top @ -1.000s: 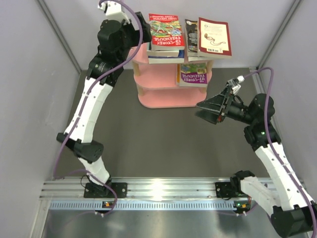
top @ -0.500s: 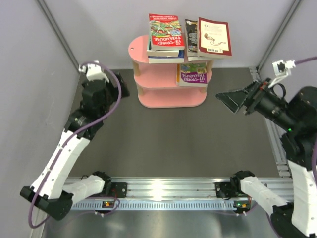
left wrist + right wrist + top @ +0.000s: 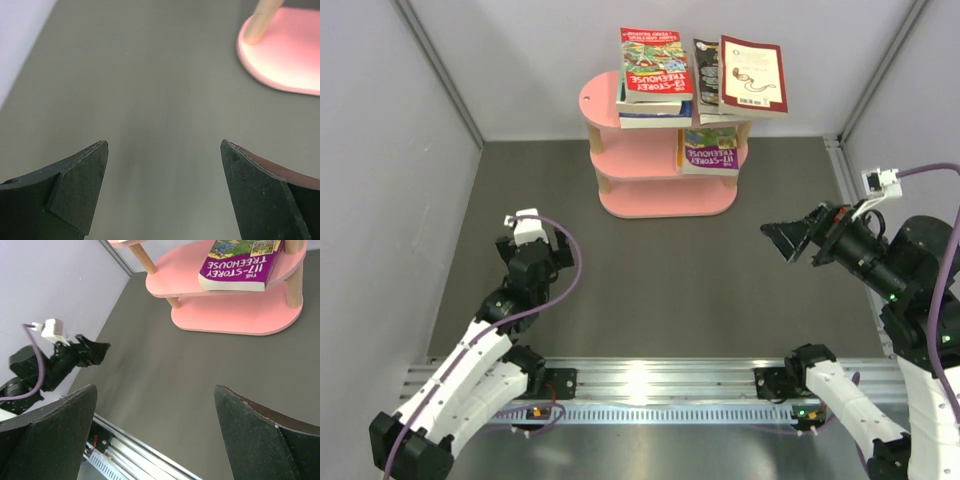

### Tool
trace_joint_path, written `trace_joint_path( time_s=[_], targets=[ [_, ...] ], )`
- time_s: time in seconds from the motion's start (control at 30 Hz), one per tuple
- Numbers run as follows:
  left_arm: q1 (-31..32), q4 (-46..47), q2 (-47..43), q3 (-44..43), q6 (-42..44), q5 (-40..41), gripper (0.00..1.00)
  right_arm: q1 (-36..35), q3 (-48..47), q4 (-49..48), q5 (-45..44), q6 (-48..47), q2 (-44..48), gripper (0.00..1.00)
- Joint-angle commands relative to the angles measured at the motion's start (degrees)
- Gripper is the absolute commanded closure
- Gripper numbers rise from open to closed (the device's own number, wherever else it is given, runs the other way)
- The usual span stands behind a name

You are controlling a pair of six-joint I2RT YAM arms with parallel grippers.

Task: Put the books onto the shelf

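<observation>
The pink shelf (image 3: 620,100) stands at the back of the table. On its top board lie a red Treehouse book (image 3: 655,62), a dark-covered book (image 3: 706,65) and a maroon-and-cream book (image 3: 752,75), with more books stacked under them. A purple Treehouse book (image 3: 710,150) rests on the middle board, also seen as the purple book (image 3: 240,262). My left gripper (image 3: 563,252) hangs low at the front left, open and empty, far from the shelf; its wrist view shows only the shelf base (image 3: 290,55). My right gripper (image 3: 780,238) is open and empty, right of the shelf.
Dark grey mat (image 3: 660,280) covers the table between the arms and the shelf. An aluminium rail (image 3: 650,385) with both arm bases runs along the near edge. Pale walls close in left, right and behind. From the right wrist I see the left arm (image 3: 60,360).
My left arm has swung down and back from the shelf's top to the front left. My right arm has pulled back to the right. Both grippers stayed open.
</observation>
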State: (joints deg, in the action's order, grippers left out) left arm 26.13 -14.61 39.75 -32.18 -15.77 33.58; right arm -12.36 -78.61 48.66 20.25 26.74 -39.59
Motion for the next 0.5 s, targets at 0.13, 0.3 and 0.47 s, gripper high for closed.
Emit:
trace_joint_path(
  time_s=[0.13,0.3,0.47],
  targets=[
    [-3.3,28.5,5.5,14.0,12.7,1.8,0.01,-0.2,3.6,-3.8,0.6,2.5,2.4,0.0],
    [-9.3,41.8,13.2,17.8,7.8,-2.6,0.01,-0.2,5.9,-5.2,1.9,3.7,3.6,0.0],
    [-12.8,54.1,27.1,18.9,8.9,-5.8,0.01,-0.2,9.2,-3.5,-1.5,5.1,5.8,0.0]
  ],
)
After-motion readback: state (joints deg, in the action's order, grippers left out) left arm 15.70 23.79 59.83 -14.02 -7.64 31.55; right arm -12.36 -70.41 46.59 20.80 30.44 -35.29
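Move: All the books are already on the shelf. The last one placed, the red treehouse book on the top shelf, lies about 28 cm ahead of the left hand, 27 cm to its right and 25 cm above. The purple treehouse book on the middle shelf is some 26 cm ahead, 40 cm right and 4 cm up. From the right hand, the red treehouse book is roughly 36 cm ahead, 25 cm left and 3 cm above. Lower the empty left gripper about 10 cm towards the bare table in front of its own base, easing roughly 4 cm left and then 3 cm forward as the sinking levels off; keep the fingers wide open and pointing out over the table. Let the open right gripper sink some 3 cm in free air, short of the shelf, tipping down only slightly. ##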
